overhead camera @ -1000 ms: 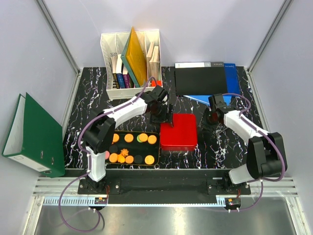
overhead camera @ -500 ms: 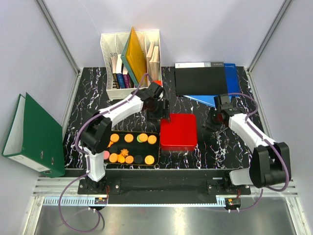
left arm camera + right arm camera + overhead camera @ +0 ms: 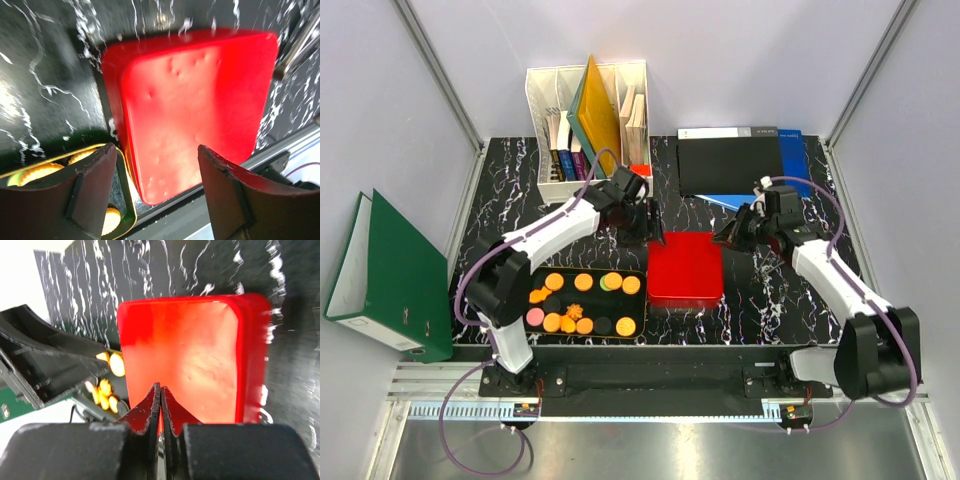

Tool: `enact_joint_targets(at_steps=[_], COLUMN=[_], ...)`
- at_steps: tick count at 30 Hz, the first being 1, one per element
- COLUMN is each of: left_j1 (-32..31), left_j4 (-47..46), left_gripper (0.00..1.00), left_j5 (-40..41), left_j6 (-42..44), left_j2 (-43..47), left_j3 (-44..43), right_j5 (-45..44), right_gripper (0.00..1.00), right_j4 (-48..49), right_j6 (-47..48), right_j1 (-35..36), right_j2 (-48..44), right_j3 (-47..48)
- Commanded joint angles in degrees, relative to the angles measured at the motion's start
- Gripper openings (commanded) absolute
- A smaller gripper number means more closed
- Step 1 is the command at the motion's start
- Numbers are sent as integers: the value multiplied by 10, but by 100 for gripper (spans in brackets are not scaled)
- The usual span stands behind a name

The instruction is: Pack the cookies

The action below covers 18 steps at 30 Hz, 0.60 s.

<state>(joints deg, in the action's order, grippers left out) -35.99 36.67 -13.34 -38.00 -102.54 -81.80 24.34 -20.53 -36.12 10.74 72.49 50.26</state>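
Note:
The cookies (image 3: 582, 303) lie in a black gold-rimmed tray (image 3: 638, 326) at the near left: orange, yellow, green, pink and black discs. A red square tin (image 3: 686, 268) sits right of the tray, its smooth top up. My left gripper (image 3: 645, 228) hovers open over the tin's far-left corner. In the left wrist view the tin (image 3: 195, 105) shows between its fingers (image 3: 87, 195), with cookies (image 3: 37, 172) and the tray rim (image 3: 124, 180) below left. My right gripper (image 3: 727, 235) is at the tin's far-right corner. It is shut (image 3: 160, 390) on nothing, above the tin (image 3: 190, 355), cookies (image 3: 117, 364) beyond.
A white file rack with books (image 3: 585, 115) stands at the back left of the black marbled table (image 3: 780, 290). Black and blue folders (image 3: 740, 165) lie at the back right. A green binder (image 3: 390, 275) leans outside the table's left edge.
The right gripper has swung left toward the red tin and closed. The left gripper has drawn back a little toward the far left, staying open.

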Motion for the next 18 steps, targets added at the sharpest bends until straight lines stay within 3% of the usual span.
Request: enact_joint_targets(at_steps=[1, 7, 18], left_j1=[-16, -27, -30], left_j4=[-30, -37, -37], left_gripper=[68, 67, 67], left_j5=[-27, -42, -50], left_j6=[-5, -5, 5], left_j2=[0, -20, -57], left_j3=[16, 2, -2], right_j5=[97, 109, 41], right_gripper=[8, 7, 7], right_j4=[74, 80, 33], right_j6=[-17, -29, -36], right_j1=[-2, -1, -2], right_j2=[48, 113, 194], right_j3=[-11, 14, 33])
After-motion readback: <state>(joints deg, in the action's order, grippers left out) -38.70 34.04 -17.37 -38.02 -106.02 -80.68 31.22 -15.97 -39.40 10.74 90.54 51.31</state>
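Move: The red lid, lying over the cookie box, has its middle about 6 cm back, 7 cm to the right and 6 cm below the left hand; from the right hand it is some 6 cm back, 7 cm to the left and 9 cm down. The cookie tray's middle is roughly 16 cm left of the left hand, 15 cm back and 11 cm lower. Beyond the right hand the black folder lies about 17 cm ahead, 3 cm right and 13 cm below. With fingers still shut, the right hand drops about 7.5 cm and eases 2 cm to the left onto the far right part of the red lid, its wrist tipping some 15 degrees further down, and the closed tips come to touch the lid just inside its raised edge. The left hand, fingers staying well apart, goes a couple of centimetres each to the right, down and back, closing in over the lid's far left part; whether it touches the lid can't be seen. ##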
